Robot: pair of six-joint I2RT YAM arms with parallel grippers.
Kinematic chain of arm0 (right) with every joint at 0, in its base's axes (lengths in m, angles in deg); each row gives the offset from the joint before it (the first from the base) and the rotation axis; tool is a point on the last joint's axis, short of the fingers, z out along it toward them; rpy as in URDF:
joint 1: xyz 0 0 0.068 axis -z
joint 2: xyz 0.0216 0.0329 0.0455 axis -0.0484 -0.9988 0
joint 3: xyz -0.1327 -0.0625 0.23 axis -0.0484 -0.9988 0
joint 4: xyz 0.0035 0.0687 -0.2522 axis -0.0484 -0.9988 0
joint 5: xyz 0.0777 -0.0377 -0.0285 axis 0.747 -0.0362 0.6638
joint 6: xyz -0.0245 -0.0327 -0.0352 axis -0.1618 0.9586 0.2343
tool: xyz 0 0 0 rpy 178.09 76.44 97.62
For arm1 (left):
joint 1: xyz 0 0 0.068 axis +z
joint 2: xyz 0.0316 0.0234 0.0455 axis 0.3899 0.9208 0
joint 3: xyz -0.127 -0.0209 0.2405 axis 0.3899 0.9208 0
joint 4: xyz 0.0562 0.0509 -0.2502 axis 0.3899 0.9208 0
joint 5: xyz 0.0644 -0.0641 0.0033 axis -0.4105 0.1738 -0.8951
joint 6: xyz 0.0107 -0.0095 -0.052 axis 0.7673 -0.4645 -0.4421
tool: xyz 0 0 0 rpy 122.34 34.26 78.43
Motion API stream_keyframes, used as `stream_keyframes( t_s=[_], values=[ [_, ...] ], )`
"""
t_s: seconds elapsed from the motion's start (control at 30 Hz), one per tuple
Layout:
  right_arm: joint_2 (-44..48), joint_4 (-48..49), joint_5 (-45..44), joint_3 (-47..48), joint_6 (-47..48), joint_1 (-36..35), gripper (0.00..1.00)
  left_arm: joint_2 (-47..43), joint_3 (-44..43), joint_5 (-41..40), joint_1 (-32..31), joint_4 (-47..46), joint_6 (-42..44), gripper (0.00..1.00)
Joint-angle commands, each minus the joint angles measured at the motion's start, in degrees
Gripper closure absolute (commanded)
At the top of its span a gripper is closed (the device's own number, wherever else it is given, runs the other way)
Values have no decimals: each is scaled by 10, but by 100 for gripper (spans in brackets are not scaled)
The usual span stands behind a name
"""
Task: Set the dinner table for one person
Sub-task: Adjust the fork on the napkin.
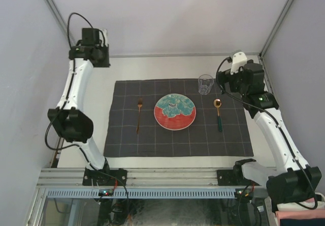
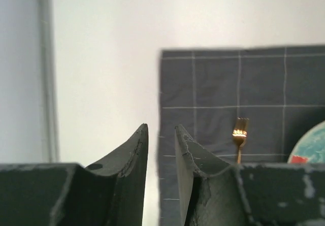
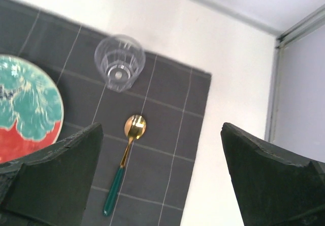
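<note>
The dinner table is off-white and carries a dark grey checked cloth. On the cloth lie a red and teal plate, a gold fork to its left, and a gold spoon with a green handle to its right. A clear glass stands at the cloth's far edge. My left gripper hovers over the table's far left corner, away from the cloth. Its jaws are a narrow gap apart and empty. Beyond them the fork shows. My right gripper is wide open and empty, above the cloth's far right corner, with the spoon and glass to its left.
Grey metal rails edge the table at the front, and upright posts stand at the back corners. White walls close in the sides. Bare tabletop shows left, right and behind the cloth.
</note>
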Motion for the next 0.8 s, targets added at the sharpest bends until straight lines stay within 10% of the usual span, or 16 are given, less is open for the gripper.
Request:
stream_keyframes(
  t_s=[0.0,0.17,0.33,0.57,0.77],
  values=[
    [59,102,-22,7,-52,13,0,-88,-35,-77,-1,-25,81,68],
    [91,111,-17,9,-90,17,0,-165,24,-138,-2,-134,89,59],
    [130,140,18,-5,-157,24,0,-219,71,-202,-2,-194,95,3],
    [132,168,-33,-36,-215,24,0,-299,193,-256,-2,-275,60,0],
    [129,164,18,-59,-180,29,0,-351,328,-72,-1,-267,64,0]
  ],
)
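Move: Behind and below the left hand, which holds nothing, the fork lies on the napkin: about 16 cm back, 12 cm to the right and 23 cm down. The plate's middle is some 17 cm to the right of the fork and 2 cm farther out. From the right hand, also empty, the fork is roughly 43 cm to the left, 5 cm back and 25 cm below. Rising away from the fork, the left hand climbs about 16 cm while drawing back and to its left, then sinks a few centimetres; its fingers swing up some 30 degrees towards level, the hand rolls left side up, and the part-open gripper spreads wide. The right hand, still wide open, also lifts and then dips slightly, tipping its fingers up and rolling left side up. ##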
